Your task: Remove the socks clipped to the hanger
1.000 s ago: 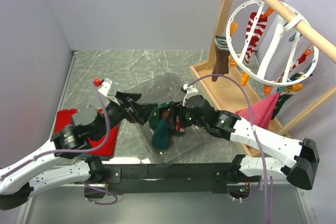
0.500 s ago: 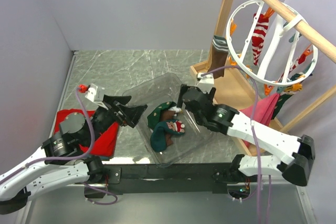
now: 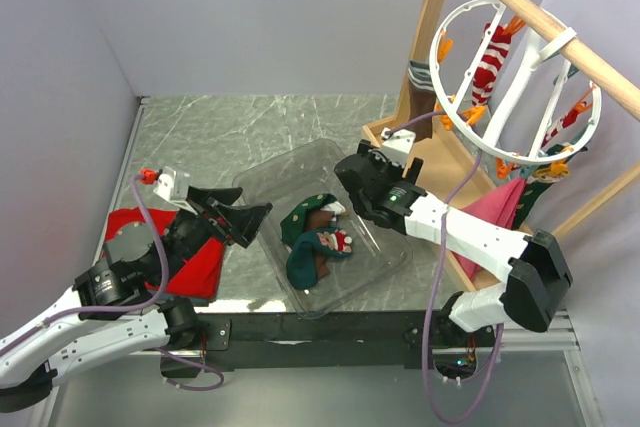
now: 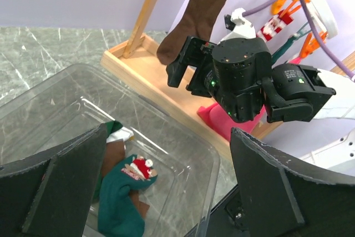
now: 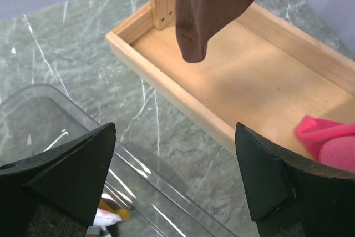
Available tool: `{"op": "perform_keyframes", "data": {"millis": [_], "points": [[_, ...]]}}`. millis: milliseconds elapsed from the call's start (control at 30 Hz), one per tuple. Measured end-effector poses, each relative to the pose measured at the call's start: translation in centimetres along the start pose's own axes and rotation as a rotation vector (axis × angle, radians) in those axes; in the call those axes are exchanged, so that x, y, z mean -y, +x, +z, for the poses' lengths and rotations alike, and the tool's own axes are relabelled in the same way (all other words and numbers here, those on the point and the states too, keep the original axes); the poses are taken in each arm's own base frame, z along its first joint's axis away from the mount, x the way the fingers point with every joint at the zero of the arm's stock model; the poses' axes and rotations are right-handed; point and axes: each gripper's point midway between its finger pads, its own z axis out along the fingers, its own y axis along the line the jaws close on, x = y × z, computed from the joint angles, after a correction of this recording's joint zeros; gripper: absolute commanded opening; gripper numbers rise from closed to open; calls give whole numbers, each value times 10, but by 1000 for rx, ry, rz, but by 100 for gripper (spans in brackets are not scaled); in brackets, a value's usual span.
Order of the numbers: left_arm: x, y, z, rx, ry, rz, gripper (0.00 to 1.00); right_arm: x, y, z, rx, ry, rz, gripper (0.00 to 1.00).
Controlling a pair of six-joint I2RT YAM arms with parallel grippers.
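The white ring hanger (image 3: 518, 97) hangs from the wooden rail at the back right, with orange pegs on its rim. Clipped to it are a red-and-white striped sock (image 3: 489, 63), a brown-toed sock (image 5: 219, 4) and a pink sock (image 3: 494, 215). Dark green socks (image 3: 310, 242) lie loose in the clear bin (image 3: 262, 175). My right gripper (image 3: 350, 175) is open and empty above the bin's far rim, below the brown toe. Just outside the bin's left edge, my left gripper (image 3: 248, 219) is open and empty too, looking across at the green socks (image 4: 123, 195).
The hanger's wooden frame stands in a shallow wooden tray (image 5: 260, 76) right of the bin. A folded red cloth (image 3: 196, 267) lies under my left arm at the near left. The right arm's purple cable loops over the tray. Walls close in left and back.
My right gripper opened, left a green sock in the bin and moved back-right toward the wooden frame. My left gripper drew back to the left, off the bin.
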Motion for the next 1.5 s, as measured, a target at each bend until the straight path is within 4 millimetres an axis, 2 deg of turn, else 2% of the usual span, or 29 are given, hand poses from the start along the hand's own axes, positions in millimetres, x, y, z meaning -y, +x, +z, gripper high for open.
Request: {"op": "perform_keyframes", "data": {"millis": [133,233,400,533,667,833,967,1067,1167,1300,1500], "points": [[-3,9,3,-19,-9,9,97,-1,9,2,-11,2,-26,94],[-2,14,9,-36,-10,15,97,-4,25,-3,-63,-77,-59,95],[8,28,25,-77,17,16,97,-13,76,-30,-228,-356,-136,97],[21,37,41,-115,53,9,96,-17,98,-54,-306,-525,-130,100],[38,37,56,-130,97,1,96,-16,101,-77,-338,-675,-103,100],[60,29,81,-123,144,17,97,-16,89,-108,-347,-836,-26,100],[69,19,122,-106,189,37,97,-1,87,-131,-356,-936,58,99],[57,14,167,-107,201,46,96,9,90,-143,-380,-981,90,98],[48,18,210,-119,229,58,96,19,92,-152,-399,-1004,110,98],[47,37,263,-139,316,132,96,31,91,-163,-407,-1043,142,97],[45,75,323,-142,439,271,96,37,83,-176,-396,-1107,172,96]]}}
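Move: The striped-cuff brown sock on the hanger is what I go for next. It hangs about 25 cm ahead of my left hand, 32 cm to its right and slightly higher, and about 9 cm ahead of my right hand, 6 cm to its right and 12 cm higher. A wooden post stands some 5 cm beyond the sock. The pink sock hangs roughly 20 cm to my right hand's right, while the dropped socks in the clear tray lie about 10 cm nearer me, 18 cm left and 15 cm lower. I swing my empty left hand about 26 cm to the right, first sideways, then also some 21 cm forward above the tray towards the brown sock, turning it about 25 degrees clockwise. Meanwhile my empty right hand clears out, sinking at first, then rising partway again as it draws back nearly 20 cm and a little left towards the tray's near right side, turning some 60 degrees counter-clockwise; both grippers stay open. ##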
